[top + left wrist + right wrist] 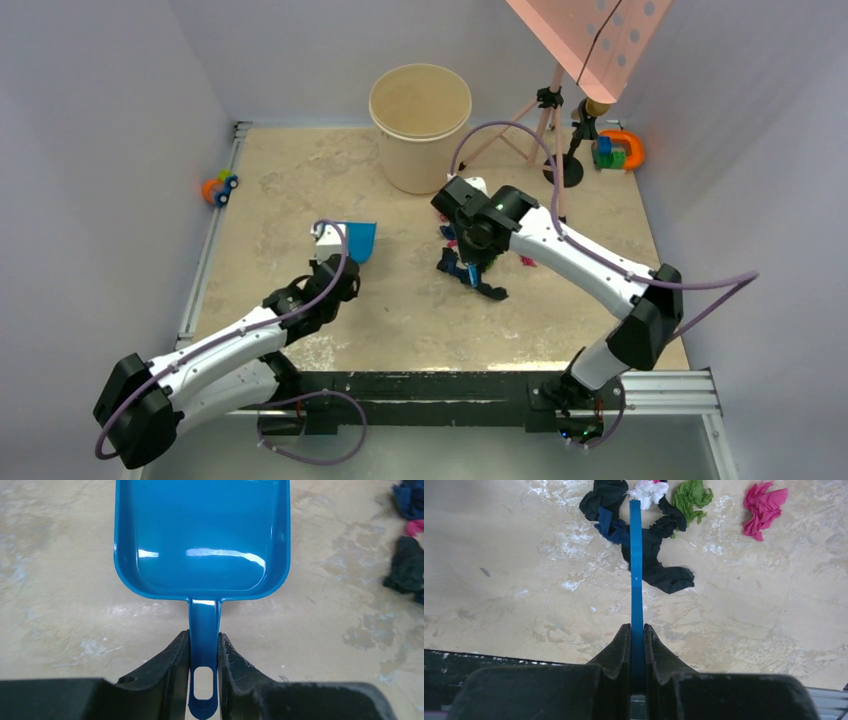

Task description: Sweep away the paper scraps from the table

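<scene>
My left gripper (341, 262) (204, 637) is shut on the handle of a blue dustpan (359, 240) (202, 535), whose empty pan is held above the table (400, 320). My right gripper (470, 256) (637, 629) is shut on a thin blue sweeping tool (636, 570) (457, 268), seen edge-on. Its far end reaches into a cluster of paper scraps: black and dark blue wads (664, 575), a white one (649, 490), a green one (693, 495) and a pink one (765, 505). In the top view the scraps (490, 291) lie under and around the right gripper. Some show at the right edge of the left wrist view (407, 565).
A beige bucket (420, 125) stands at the back centre. An orange-blue toy car (220, 187) sits at the left rail. Coloured blocks with an orange ring (620, 150) sit back right, beside a pink tripod (540, 125) and a black stand (567, 170).
</scene>
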### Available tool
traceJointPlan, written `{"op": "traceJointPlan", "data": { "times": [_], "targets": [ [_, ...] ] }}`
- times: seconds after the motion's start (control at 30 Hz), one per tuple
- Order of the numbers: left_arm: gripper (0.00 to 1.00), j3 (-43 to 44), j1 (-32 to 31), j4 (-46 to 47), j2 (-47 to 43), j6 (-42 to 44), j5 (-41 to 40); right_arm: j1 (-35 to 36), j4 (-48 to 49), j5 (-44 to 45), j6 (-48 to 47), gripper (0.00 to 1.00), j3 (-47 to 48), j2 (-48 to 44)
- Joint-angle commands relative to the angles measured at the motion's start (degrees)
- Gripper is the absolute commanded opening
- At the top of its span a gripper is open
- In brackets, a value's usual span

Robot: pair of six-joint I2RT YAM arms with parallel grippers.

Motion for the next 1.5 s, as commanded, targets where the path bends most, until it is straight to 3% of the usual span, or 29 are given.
{"op": "traceJointPlan", "data": {
  "times": [0.0, 0.13, 0.33, 0.4, 0.73, 0.97, 1.07, 1.17, 1.3, 1.47],
  "targets": [
    [0.0, 1.09, -0.14, 8.19, 0.89, 6.05, 10.95, -1.3, 1.56, -2.1, -2.64, 0.0, -0.49, -6.99],
    [0.0, -0.63, -0.17, 13.46, 1.78, 8.06, 22.06, -1.31, 4.94, -16.06, -7.79, 0.0, -8.35, -9.34],
    [0.0, -0.77, -0.13, 15.3, 2.77, 8.79, 26.59, -1.02, 9.38, -19.22, -8.05, 0.0, -18.67, -9.13],
    [0.0, -0.84, -0.15, 15.72, 2.83, 9.06, 28.44, -1.51, 10.38, -16.49, -7.22, 0.0, -19.8, -8.29],
    [0.0, -1.93, -2.78, 10.84, -0.26, 0.96, 37.19, -6.75, 10.82, -6.88, -8.23, 0.0, -10.12, -6.15],
    [0.0, 1.15, -6.63, 0.72, -5.46, 0.9, 37.22, -11.25, 8.39, -9.39, -11.46, 0.0, -5.41, -11.6],
    [0.0, 2.84, -8.4, -3.63, -6.6, 1.97, 37.61, -14.45, 6.36, -5.14, -10.86, 0.0, -5.25, -14.43],
    [0.0, 3.87, -10.58, -8.24, -5.92, 0.8, 34.58, -17.91, 2.68, 6.45, -8.14, 0.0, -5.47, -14.61],
    [0.0, 2.46, -15.46, -6.97, -3.67, -1.25, 32.87, -20.93, -2.22, 20.98, -5.46, 0.0, -5.71, -9.67],
    [0.0, 4.19, -22.0, -6.79, 4.53, -0.07, 29.21, -21.55, -2.22, 24.0, -7.5, 0.0, -2.84, -0.44]
  ]
}}
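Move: The right hand, holding the brush clear of the table, has the dark strip of the scrap heap about 4 cm ahead, 2 cm to its right and 16 cm below; the navy scrap lies some 7 cm ahead and 2 cm left, the green scrap 10 cm ahead and 5 cm right, and the loose pink scrap roughly 11 cm ahead and 12 cm right. From the left hand, holding the empty dustpan, that strip is about 2 cm ahead, 31 cm right and 8 cm below. The right hand keeps its grip on the brush, lifts slightly, draws back about 7 cm while sinking to the near side of the dark strip, strokes forward through the near scraps, then rises and swings some 15 cm right over the loose pink scrap, starting down again on its right side while turning about 20 degrees clockwise. Meanwhile the left hand carries the dustpan about 11 cm right and then 13 cm back to the near table edge, turning it roughly 40 degrees clockwise and tipping its front down as it starts to sink. ##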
